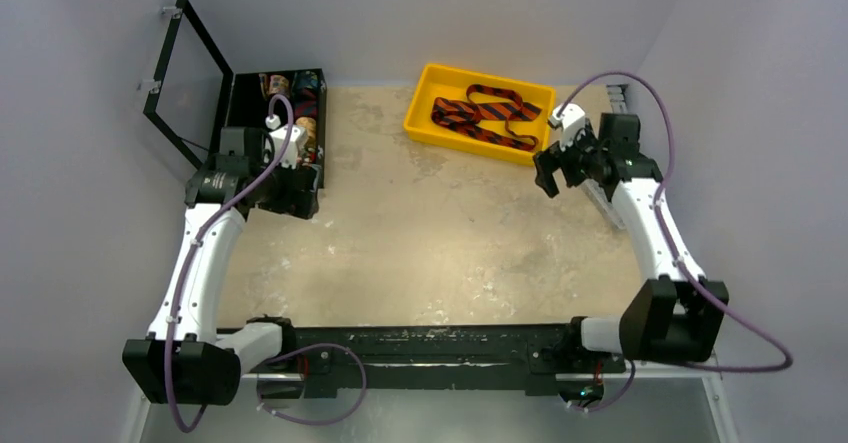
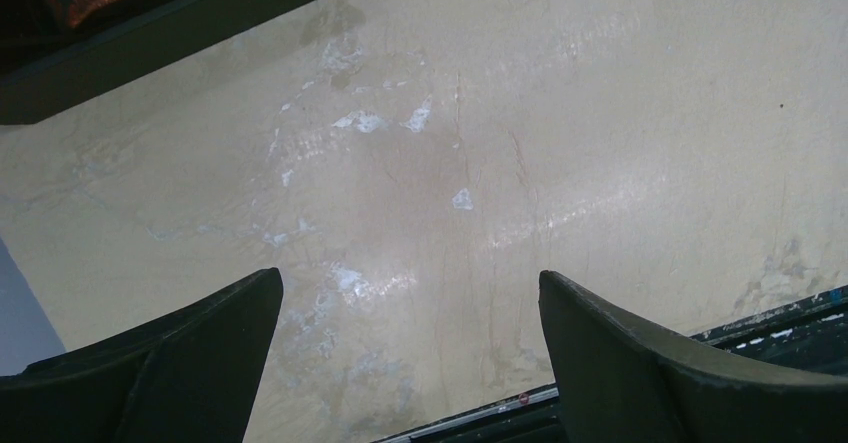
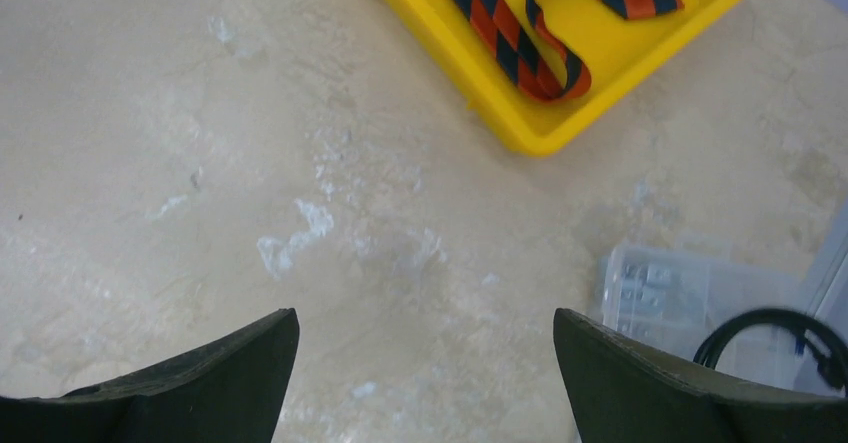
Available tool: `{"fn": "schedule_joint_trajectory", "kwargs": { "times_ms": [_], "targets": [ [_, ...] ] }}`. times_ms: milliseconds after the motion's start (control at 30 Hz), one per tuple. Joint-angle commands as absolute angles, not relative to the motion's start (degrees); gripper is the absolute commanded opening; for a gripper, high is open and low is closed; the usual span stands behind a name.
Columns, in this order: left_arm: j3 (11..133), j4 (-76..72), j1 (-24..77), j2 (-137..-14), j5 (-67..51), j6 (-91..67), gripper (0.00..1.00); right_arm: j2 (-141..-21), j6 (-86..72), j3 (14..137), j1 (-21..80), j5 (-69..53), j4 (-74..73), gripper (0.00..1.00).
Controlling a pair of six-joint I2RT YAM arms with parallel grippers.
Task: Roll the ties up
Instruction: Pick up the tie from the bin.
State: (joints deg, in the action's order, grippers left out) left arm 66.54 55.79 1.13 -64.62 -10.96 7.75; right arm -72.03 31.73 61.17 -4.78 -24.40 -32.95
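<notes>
A tie (image 1: 487, 115) with red-orange and dark navy stripes lies loosely folded in the yellow tray (image 1: 428, 88) at the back of the table. The right wrist view shows its looped end (image 3: 548, 55) inside the tray's near corner (image 3: 530, 141). My right gripper (image 1: 565, 171) hovers just right of the tray, open, nothing between its fingers (image 3: 425, 318). At the back left, my left gripper (image 1: 300, 198) hangs beside the black box, open and empty over bare tabletop (image 2: 410, 283).
A black box (image 1: 240, 103) with its lid raised stands at the back left and holds several patterned fabric rolls (image 1: 290, 88). A clear plastic case (image 3: 690, 293) and a black cable (image 3: 770, 333) lie at the right edge. The black rail (image 1: 430, 348) spans the near edge.
</notes>
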Motion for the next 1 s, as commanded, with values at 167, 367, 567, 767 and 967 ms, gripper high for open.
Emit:
{"fn": "schedule_joint_trajectory", "kwargs": {
  "times_ms": [167, 367, 567, 767, 967],
  "targets": [
    [72.23, 54.5, 0.76, -62.49, -13.58, 6.08, 1.0, -99.72, 26.04, 89.35, 6.07, -15.97, -21.06, 0.96],
    [72.33, 56.67, 0.73, -61.39, -12.83, 6.81, 1.0, -117.24, 21.56, 109.73, 9.68, -14.24, -22.09, 0.96],
    [71.51, 57.26, 0.71, -60.57, -12.83, 7.0, 1.0, -129.01, 20.04, 120.96, 13.17, -13.71, -20.85, 0.98],
    [70.84, 58.26, 0.73, -60.17, -12.91, 7.83, 1.0, -138.21, 21.55, 127.76, 15.48, -13.53, -18.83, 0.98],
    [70.58, 58.52, 0.66, -60.19, -12.81, 8.32, 1.0, -144.59, 23.96, 131.58, 16.27, -12.37, -17.09, 0.98]
  ]
}}
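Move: The striped tie's broad folded end, in the yellow bin, lies about 35 cm ahead of the right hand, 20 cm to its left and 17 cm below. The tie's middle is some 34 cm ahead and 13 cm left; the bin's middle is about 35 cm ahead and 14 cm left. The clear box with the black cable sits roughly 12 cm ahead and 20 cm right, equally low. From the left hand, the folded end is around 43 cm ahead and 34 cm right. The tie's broad folded end is what the right hand heads for, fingers wide open throughout: it sweeps about 28 cm forward and 18 cm left, rising slightly at first, then sinking into a descent over the bin and ending some 10 cm lower than it began, still going down with the tie untouched. The empty left hand only rises a few centimetres, staying open. ##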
